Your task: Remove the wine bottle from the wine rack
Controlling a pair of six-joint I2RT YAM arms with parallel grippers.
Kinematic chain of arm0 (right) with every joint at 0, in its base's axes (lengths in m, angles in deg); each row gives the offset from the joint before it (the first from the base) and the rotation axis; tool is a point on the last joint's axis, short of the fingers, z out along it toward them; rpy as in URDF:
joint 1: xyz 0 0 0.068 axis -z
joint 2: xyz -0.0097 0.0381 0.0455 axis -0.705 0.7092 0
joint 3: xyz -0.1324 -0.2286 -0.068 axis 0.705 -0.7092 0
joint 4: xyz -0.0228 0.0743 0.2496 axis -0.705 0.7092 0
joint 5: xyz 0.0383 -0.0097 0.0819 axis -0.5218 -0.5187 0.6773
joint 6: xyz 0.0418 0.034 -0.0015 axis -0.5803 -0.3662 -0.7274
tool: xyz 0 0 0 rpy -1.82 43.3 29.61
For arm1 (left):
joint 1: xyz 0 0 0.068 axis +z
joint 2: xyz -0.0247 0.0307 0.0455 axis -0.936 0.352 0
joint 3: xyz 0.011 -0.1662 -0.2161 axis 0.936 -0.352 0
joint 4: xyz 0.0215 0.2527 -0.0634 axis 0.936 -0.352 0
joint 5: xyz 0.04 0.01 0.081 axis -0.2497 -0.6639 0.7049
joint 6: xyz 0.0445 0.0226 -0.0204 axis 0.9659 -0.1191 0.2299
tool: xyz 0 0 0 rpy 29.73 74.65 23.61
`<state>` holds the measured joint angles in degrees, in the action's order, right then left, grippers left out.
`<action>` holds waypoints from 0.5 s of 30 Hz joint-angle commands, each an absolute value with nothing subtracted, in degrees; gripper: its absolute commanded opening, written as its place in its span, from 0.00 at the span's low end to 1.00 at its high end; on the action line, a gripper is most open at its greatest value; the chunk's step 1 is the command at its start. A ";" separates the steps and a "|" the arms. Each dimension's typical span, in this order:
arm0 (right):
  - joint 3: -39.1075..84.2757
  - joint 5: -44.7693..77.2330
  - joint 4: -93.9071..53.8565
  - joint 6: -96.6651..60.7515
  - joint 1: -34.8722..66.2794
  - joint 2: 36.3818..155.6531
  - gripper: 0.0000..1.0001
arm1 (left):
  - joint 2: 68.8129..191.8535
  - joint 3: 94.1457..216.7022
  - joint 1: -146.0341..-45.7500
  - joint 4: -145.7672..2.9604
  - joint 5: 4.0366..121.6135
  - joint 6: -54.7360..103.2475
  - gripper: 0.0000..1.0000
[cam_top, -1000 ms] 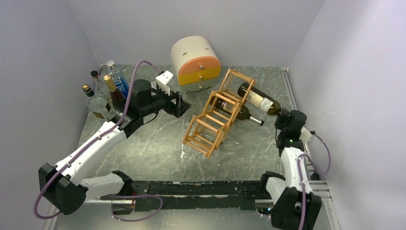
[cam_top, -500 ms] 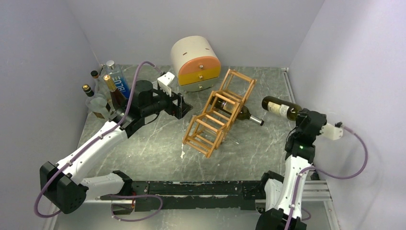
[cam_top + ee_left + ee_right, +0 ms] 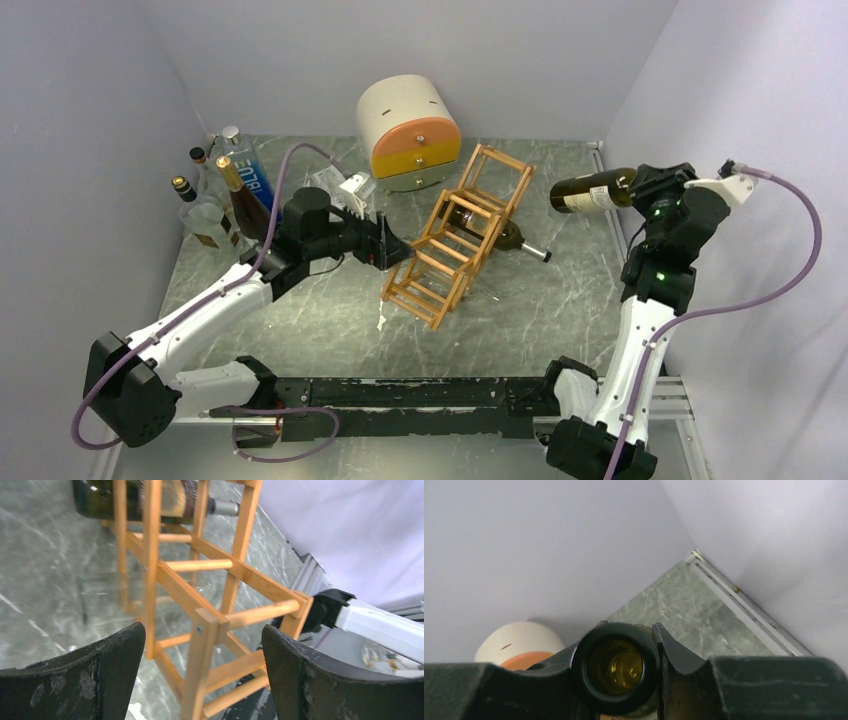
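Observation:
The light orange-tan wooden wine rack [image 3: 458, 236] lies tilted on the marble table; a second dark bottle [image 3: 510, 238] still rests in it. My right gripper [image 3: 640, 186] is shut on the neck of a dark wine bottle [image 3: 585, 191] and holds it level, high above the table, clear of the rack to its right. In the right wrist view the bottle's open mouth [image 3: 616, 665] sits between the fingers. My left gripper [image 3: 392, 248] is open at the rack's left side; in the left wrist view its fingers [image 3: 112, 672] straddle a rack post [image 3: 200, 665] without touching.
A round cream-and-orange drawer box [image 3: 410, 132] stands behind the rack. Several bottles [image 3: 222, 190] cluster at the back left corner. Walls close in on the left, back and right; a metal rail [image 3: 610, 200] runs along the right edge.
My right arm has pulled the bottle out of the rack's top tier and lifted it up and to the right. My left gripper moved right, up to the rack.

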<state>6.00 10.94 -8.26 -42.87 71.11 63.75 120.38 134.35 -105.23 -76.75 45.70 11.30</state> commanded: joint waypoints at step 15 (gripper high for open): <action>51.02 34.17 -12.55 -39.80 50.82 88.42 0.00 | 121.74 137.40 -123.25 -78.55 59.45 3.37 0.88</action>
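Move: Far off to the left, about 85 cm from the right hand, 10 cm farther out and some 23 cm lower, stand the upright bottles; the right hand already holds the wine bottle. The wine rack's middle is about 31 cm to its left, 5 cm farther out and 25 cm below. From the left hand, the rack's middle is some 11 cm ahead, 13 cm right and 14 cm down, and the lying bottle about 12 cm ahead, 21 cm right and 15 cm lower. Lifting the wine bottle by its neck some 18 cm higher, the right hand also swings it about 8 cm left, turning counter-clockwise and tipping up, with the grip kept. The left hand, fingers still wide open about the rack's near end, moves back and right about 8 cm in all, pushing that end along. ##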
